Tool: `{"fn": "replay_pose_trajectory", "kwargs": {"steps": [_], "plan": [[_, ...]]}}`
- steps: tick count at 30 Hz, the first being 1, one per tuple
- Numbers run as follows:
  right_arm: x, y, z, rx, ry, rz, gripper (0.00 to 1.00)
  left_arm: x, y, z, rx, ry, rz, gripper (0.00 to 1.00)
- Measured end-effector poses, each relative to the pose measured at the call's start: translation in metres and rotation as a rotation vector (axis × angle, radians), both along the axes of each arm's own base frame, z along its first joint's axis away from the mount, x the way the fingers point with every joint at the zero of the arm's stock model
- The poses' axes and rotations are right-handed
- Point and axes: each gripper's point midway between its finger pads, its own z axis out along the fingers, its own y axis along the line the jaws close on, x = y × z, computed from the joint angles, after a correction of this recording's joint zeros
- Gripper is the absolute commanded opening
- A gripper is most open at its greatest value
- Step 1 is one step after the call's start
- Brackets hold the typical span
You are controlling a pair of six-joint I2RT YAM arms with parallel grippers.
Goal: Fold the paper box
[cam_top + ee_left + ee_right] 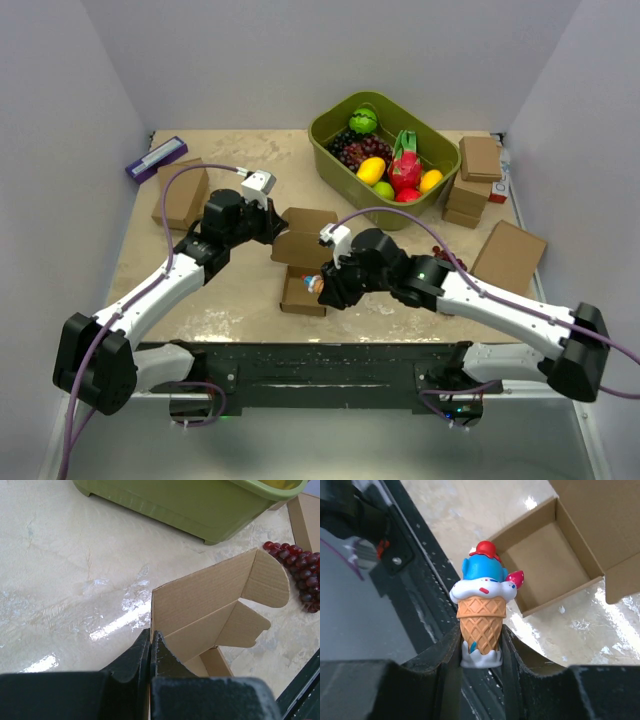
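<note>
The paper box [303, 292] lies mid-table as an open brown cardboard tray with its lid [303, 235] standing up. My left gripper [276, 236] is shut on the lid's left edge. The left wrist view shows the fingers [150, 641] pinching the cardboard sheet [205, 600], whose rounded side flaps point right. My right gripper [322, 286] hovers at the tray's near right edge, shut on a toy ice cream cone [481, 615] with blue and white topping and a red cherry. In the right wrist view the empty tray [555, 555] lies beyond the toy.
A green basket [330, 140] of fruit stands at the back. Stacked brown boxes [475, 180] and a flat brown box [508, 255] lie at the right, another brown box [182, 195] and a purple item [155, 158] at the left. Loose red grapes [300, 565] lie near the paper box.
</note>
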Motion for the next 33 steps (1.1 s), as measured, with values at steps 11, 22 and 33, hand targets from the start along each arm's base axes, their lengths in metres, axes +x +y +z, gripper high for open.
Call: {"fn": "replay_pose_trajectory", "kwargs": {"steps": [11,22,33], "plan": [[0.033,0.025,-0.079,-0.316,0.031,0.012,0.00,0.000,0.000,-0.001,0.011,-0.007,-0.007,0.00],[0.049,0.041,-0.112,-0.380,0.031,0.010,0.04,-0.001,-0.001,-0.003,0.011,0.000,-0.019,0.00],[0.061,0.040,-0.122,-0.391,0.000,-0.048,0.65,-0.002,-0.003,-0.005,0.008,0.007,-0.032,0.00]]}}
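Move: The right hand, already holding the ice-cream toy, has the box's open tray about 8 cm ahead, 6 cm to its left and 15 cm below. The raised lid stands some 15 cm ahead and 5 cm left of that hand, roughly 6 cm lower; the left gripper on its edge is about 16 cm ahead and 10 cm left, near hand height. From the left hand, the tray lies around 7 cm back, 4 cm right and 15 cm down. The right hand carries the toy down some 12 cm into the open tray, going forward about 6 cm and left about 4 cm on the way, mostly early, while its leftward-pointing fingers tip roughly 20 degrees further down. Once low inside the tray in front of the raised lid it stops sinking and the fingers open to let go of the toy, while the left hand stays nearly in place with its shut fingers still pinching the lid's edge to keep it up. ##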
